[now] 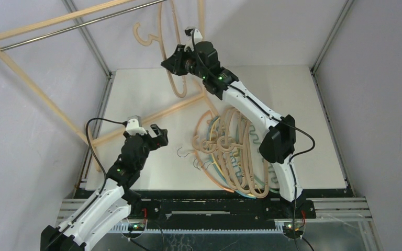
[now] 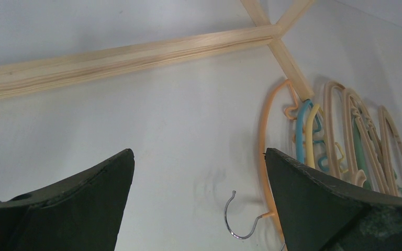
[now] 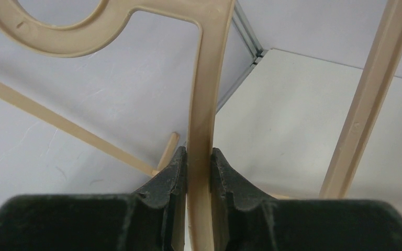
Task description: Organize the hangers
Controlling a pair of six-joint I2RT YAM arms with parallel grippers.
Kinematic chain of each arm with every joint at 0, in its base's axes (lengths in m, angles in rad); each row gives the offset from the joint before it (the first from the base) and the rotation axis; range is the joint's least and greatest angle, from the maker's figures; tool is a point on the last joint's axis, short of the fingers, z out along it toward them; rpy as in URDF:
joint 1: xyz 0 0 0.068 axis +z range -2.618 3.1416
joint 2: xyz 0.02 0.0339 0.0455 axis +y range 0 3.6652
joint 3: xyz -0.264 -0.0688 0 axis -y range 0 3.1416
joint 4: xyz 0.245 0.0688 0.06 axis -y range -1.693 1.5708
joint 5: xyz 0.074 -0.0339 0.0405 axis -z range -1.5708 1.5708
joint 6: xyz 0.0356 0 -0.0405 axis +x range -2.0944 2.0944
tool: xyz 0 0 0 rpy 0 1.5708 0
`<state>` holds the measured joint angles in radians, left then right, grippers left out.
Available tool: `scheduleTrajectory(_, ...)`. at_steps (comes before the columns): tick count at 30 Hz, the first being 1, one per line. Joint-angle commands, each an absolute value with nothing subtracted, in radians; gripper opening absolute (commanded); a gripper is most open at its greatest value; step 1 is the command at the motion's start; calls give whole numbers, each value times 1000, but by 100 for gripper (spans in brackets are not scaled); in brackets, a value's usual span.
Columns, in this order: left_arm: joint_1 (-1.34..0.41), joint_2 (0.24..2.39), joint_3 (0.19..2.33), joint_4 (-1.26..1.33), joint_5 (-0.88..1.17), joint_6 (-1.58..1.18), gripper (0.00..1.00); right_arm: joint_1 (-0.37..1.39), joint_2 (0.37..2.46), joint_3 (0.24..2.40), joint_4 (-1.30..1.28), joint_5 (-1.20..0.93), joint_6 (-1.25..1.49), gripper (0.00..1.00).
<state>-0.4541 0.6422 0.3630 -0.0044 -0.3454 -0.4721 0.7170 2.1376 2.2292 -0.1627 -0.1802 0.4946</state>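
Note:
My right gripper (image 1: pixel 171 64) (image 3: pixel 199 157) is raised at the back of the table and shut on a beige hanger (image 1: pixel 178 86) (image 3: pixel 201 99). That hanger's curved top (image 1: pixel 145 36) reaches up close to the rack's metal rail (image 1: pixel 78 23). The other hangers (image 1: pixel 235 151) lie heaped on the table, beige ones over teal and yellow ones. My left gripper (image 1: pixel 158 137) (image 2: pixel 199 151) hovers open just left of the heap with nothing between its fingers. Ahead of it lie a metal hook (image 2: pixel 241 222), an orange hanger (image 2: pixel 263 130), then teal (image 2: pixel 300 130) and yellow (image 2: pixel 312 130) ones.
The light-wood rack frame (image 1: pixel 26 78) stands at the back left. Its base beam (image 1: pixel 152 117) (image 2: pixel 125 55) runs across the table between the two grippers, and an upright post (image 3: pixel 371 94) shows beside the held hanger. The right arm's links (image 1: pixel 277 138) pass over the heap.

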Motion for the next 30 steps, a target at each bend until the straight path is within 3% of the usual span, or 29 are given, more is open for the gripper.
scheduleTrajectory(1,-459,649,380,27,-351,-483,99,750,1971,2191,-70,-210,436,2)
scheduleTrajectory(9,-459,672,370,44,-341,-494,99,782,1823,2006,5,-228,418,2)
scheduleTrajectory(16,-459,665,370,42,-346,-493,99,780,1876,2098,-25,-250,441,3)
scheduleTrajectory(23,-459,629,381,15,-356,-481,99,760,2032,2332,-131,-232,466,3)
scheduleTrajectory(30,-459,594,381,-5,-371,-471,100,744,2076,2352,-133,-224,495,2)
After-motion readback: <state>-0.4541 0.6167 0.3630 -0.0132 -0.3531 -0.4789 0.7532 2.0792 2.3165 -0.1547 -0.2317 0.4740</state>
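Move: The right hand holds a beige hanger by its side, and the metal rod it is being brought to passes some 14 cm above the hand and about 6 cm farther out, with no clear sideways offset. The rack's right post stands roughly 10 cm ahead and 11 cm to the right, and the hanger pile lies about 22 cm back, 25 cm right and 35 cm below. From the empty left hand that stretch of rod is around 22 cm ahead, 5 cm right and 34 cm up. The right hand keeps its pinch on the beige hanger, draws it back about 8 cm while lifting it by as much, tipping the fingertips up by nearly 10 degrees and swinging them slightly counter-clockwise. Then it reverses and pushes forward some 4 cm with a little drift to the left, staying high under the rod and only starting to sink at the very end. ##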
